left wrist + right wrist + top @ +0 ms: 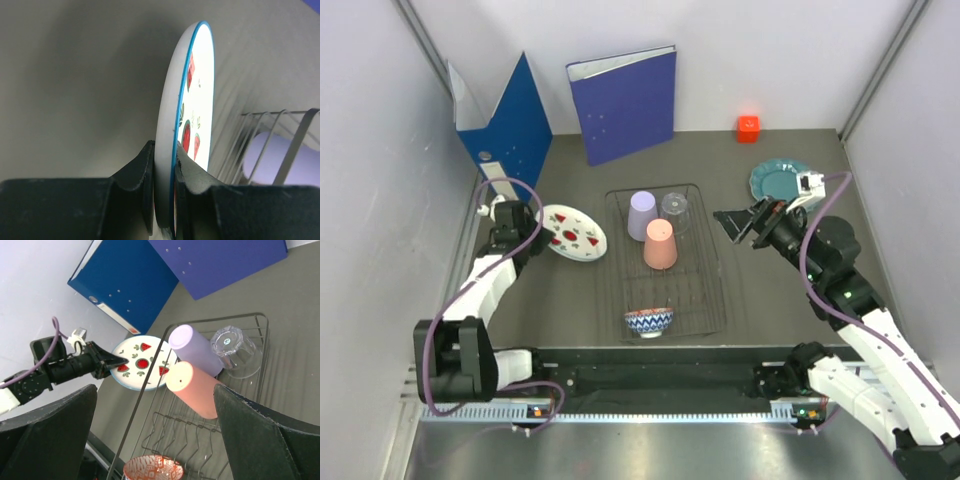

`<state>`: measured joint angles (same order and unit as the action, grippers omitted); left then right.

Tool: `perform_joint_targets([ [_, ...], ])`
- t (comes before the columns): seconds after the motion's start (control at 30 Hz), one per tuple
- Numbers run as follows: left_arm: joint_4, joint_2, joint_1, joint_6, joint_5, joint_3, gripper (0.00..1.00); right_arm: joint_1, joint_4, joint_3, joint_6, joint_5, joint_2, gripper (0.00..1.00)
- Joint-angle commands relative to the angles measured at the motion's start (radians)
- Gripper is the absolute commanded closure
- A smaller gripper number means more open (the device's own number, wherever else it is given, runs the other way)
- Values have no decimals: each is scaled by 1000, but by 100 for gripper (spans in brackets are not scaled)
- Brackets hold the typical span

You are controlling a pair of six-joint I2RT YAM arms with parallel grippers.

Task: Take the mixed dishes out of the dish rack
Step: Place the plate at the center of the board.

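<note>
The white plate with red wedge marks (575,233) is left of the dish rack (612,250), tilted, with my left gripper (532,226) shut on its rim (165,170). Inside the rack stand a lavender cup (641,214), a clear tumbler (675,211) and a pink cup (660,244), all upside down, and a patterned bowl (649,321) sits at the near end. The teal plate (778,181) lies on the table to the right of the rack. My right gripper (738,228) hangs open above the rack's right side, and its wrist view shows the pink cup (197,390) between the wide fingers.
Two blue binders (505,115) (625,100) lean against the back wall. A small red cube (748,125) sits at the back right. Light walls close in the table on both sides.
</note>
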<state>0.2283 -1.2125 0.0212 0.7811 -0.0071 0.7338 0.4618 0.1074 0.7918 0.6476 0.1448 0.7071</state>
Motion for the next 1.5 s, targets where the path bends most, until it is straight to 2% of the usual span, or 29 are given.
perform_joint_targets([
  [0.0, -289, -42, 14, 79, 98, -5, 100, 0, -58, -16, 1, 12, -17, 0],
  [0.17, -290, -142, 32, 95, 134, 1, 100, 0, -63, -28, 3, 13, -17, 0],
  [0.27, -228, -209, 39, 70, 121, 38, 100, 0, -49, -28, -2, 10, -17, 0],
  [0.43, 52, -350, 40, 15, 36, 154, 100, 0, -40, -37, -8, 1, -14, 0],
  [0.53, 129, -406, 39, -6, -20, 190, 100, 0, -35, -40, -8, 1, -9, 0],
  [0.87, 224, -409, 40, -78, -93, 153, 100, 0, -20, -52, -16, -1, -3, 0],
  [0.93, 172, -371, 55, -85, -53, 125, 100, 0, -23, -62, -19, -2, -12, 0],
  [1.07, 5, -318, 80, -85, 201, 41, 100, 0, -43, -78, -11, 10, -9, 0],
  [1.1, 3, -317, 82, -80, 203, 39, 100, 0, -43, -78, -9, 16, -9, 0],
  [1.3, 147, -315, 123, -103, 70, 82, 100, 0, -37, -82, -16, 9, -27, 0],
  [1.47, 219, -323, 174, -117, 16, 101, 100, 1, -63, -104, 0, 22, -24, 0],
])
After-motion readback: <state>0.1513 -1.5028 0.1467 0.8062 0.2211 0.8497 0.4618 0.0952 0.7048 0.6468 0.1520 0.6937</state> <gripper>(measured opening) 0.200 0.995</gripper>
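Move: My left hand still grips the plate by its rim. The bare counter it is going to lies about 7 cm ahead, 5 cm to the right and 9 cm below. The purple cup is some 21 cm right and 7 cm ahead of that hand, the dish rack's middle 26 cm right and level with it, and the blue binder 22 cm ahead and 11 cm left. From my right hand the spot is roughly 17 cm ahead, 30 cm left and 30 cm down. Keeping my pinch on the plate's rim, I carry it forward with my left hand about 6.5 cm over the open counter left of the rack, sinking as I go and rolling some 10 degrees so the hand's left side drops. Then I ease back a couple of centimetres, slightly lower still, the plate's lower edge seeming to bear on the counter. My open, empty right hand sinks about 3.5 cm. ##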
